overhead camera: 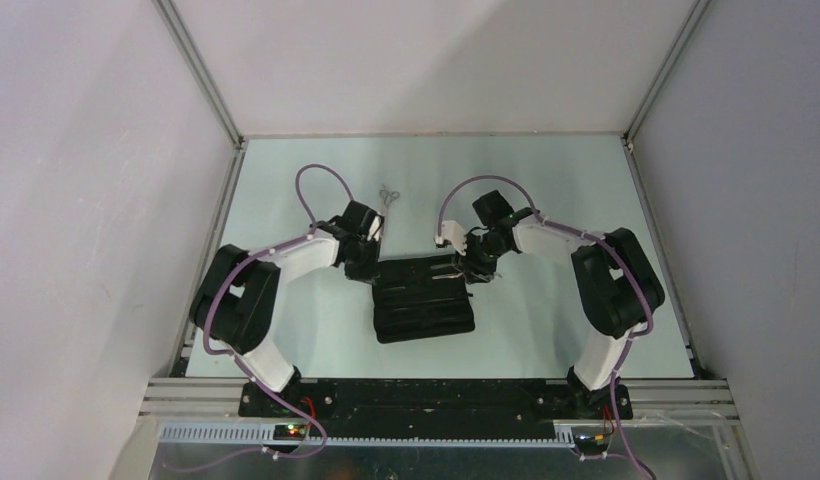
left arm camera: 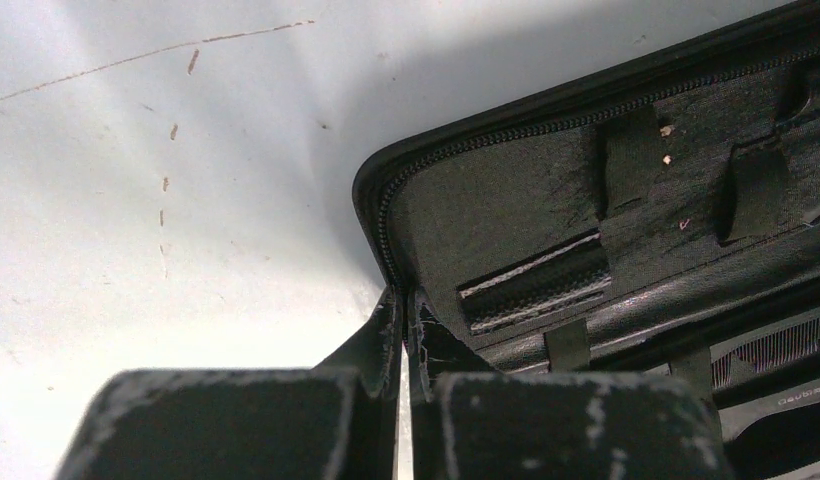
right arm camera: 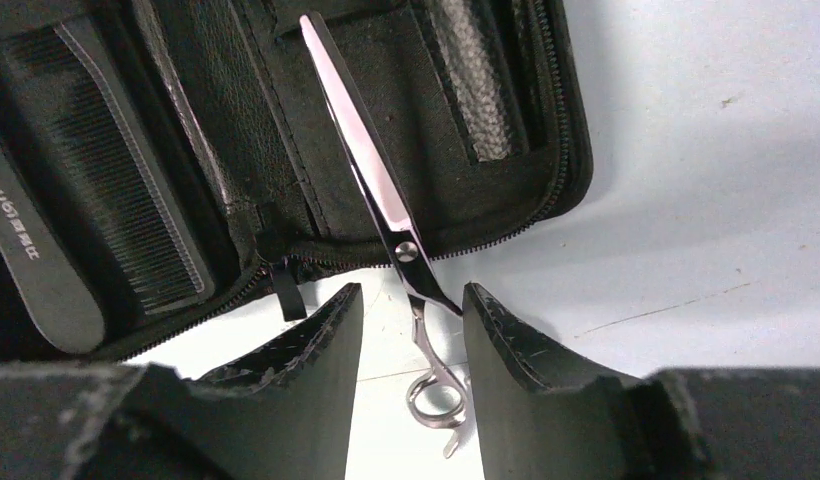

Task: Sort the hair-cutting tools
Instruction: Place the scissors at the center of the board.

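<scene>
A black pouch (overhead camera: 426, 300) lies open mid-table. My left gripper (left arm camera: 407, 300) is shut, pinching the pouch's zipper rim (left arm camera: 386, 215) at its left corner. One pair of silver scissors (right arm camera: 371, 170) rests with its blade on the pouch's lining and its finger ring (right arm camera: 434, 398) on the table. My right gripper (right arm camera: 411, 292) is open and straddles that handle without clamping it. A black comb (right arm camera: 116, 200) sits in the pouch's other half. A second pair of scissors (overhead camera: 388, 198) lies on the table behind the left arm.
The pouch lining has elastic loops (left arm camera: 756, 185) and a mesh pocket (left arm camera: 536, 285). A black lettered strip (right arm camera: 36, 265) lies beside the comb. Metal rails (overhead camera: 211, 255) and grey walls close in the white table (overhead camera: 546, 190).
</scene>
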Robot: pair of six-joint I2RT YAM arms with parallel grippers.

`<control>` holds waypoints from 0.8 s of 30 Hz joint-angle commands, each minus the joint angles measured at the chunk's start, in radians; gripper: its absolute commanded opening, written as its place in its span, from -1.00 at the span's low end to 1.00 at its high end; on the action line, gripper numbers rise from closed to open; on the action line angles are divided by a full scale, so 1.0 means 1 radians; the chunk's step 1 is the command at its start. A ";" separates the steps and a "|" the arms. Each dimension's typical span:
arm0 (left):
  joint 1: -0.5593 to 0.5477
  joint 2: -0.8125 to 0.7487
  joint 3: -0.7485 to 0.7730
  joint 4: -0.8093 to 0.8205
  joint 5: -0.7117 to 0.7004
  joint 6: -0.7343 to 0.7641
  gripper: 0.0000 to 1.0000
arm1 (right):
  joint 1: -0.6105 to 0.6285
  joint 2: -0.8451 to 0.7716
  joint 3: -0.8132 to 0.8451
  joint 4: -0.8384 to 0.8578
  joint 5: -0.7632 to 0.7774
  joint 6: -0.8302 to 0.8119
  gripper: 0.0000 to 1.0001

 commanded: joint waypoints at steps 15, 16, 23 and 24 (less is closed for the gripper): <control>0.007 0.013 -0.037 0.124 0.100 -0.055 -1.00 | 0.069 0.101 0.069 -0.104 0.148 -0.167 -0.49; 0.007 0.013 -0.037 0.125 0.100 -0.056 -1.00 | 0.076 0.091 0.071 -0.111 0.172 -0.168 -0.61; 0.015 0.005 -0.050 0.146 0.106 -0.074 -1.00 | 0.147 0.049 0.077 -0.154 0.353 -0.180 -0.96; 0.018 0.004 -0.056 0.150 0.110 -0.078 -1.00 | 0.152 0.045 0.077 -0.164 0.388 -0.182 -0.98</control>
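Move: The scissors lie just under the right hand's open fingers. Their middle, near the pivot, is about 2 cm below and perhaps 1 cm to the left, with the blades reaching left over the open case. The case's middle is some 10 cm to the right hand's left, 4 cm back and 3 cm down; its zip tab is about 4 cm back, 1 cm left and 3 cm down. From the left hand, the scissors lie roughly 18 cm to the right and 1 cm ahead, nearly level. Down about 1 cm goes the right hand onto the scissors. Its half-open fingers then close nearly shut and pinch the scissors at the pivot, while the wrist straightens some 15 degrees towards pointing down and turns about 10 degrees counter-clockwise. The left hand keeps its shut fingertips on the case's left edge, easing about half a centimetre to the right. ##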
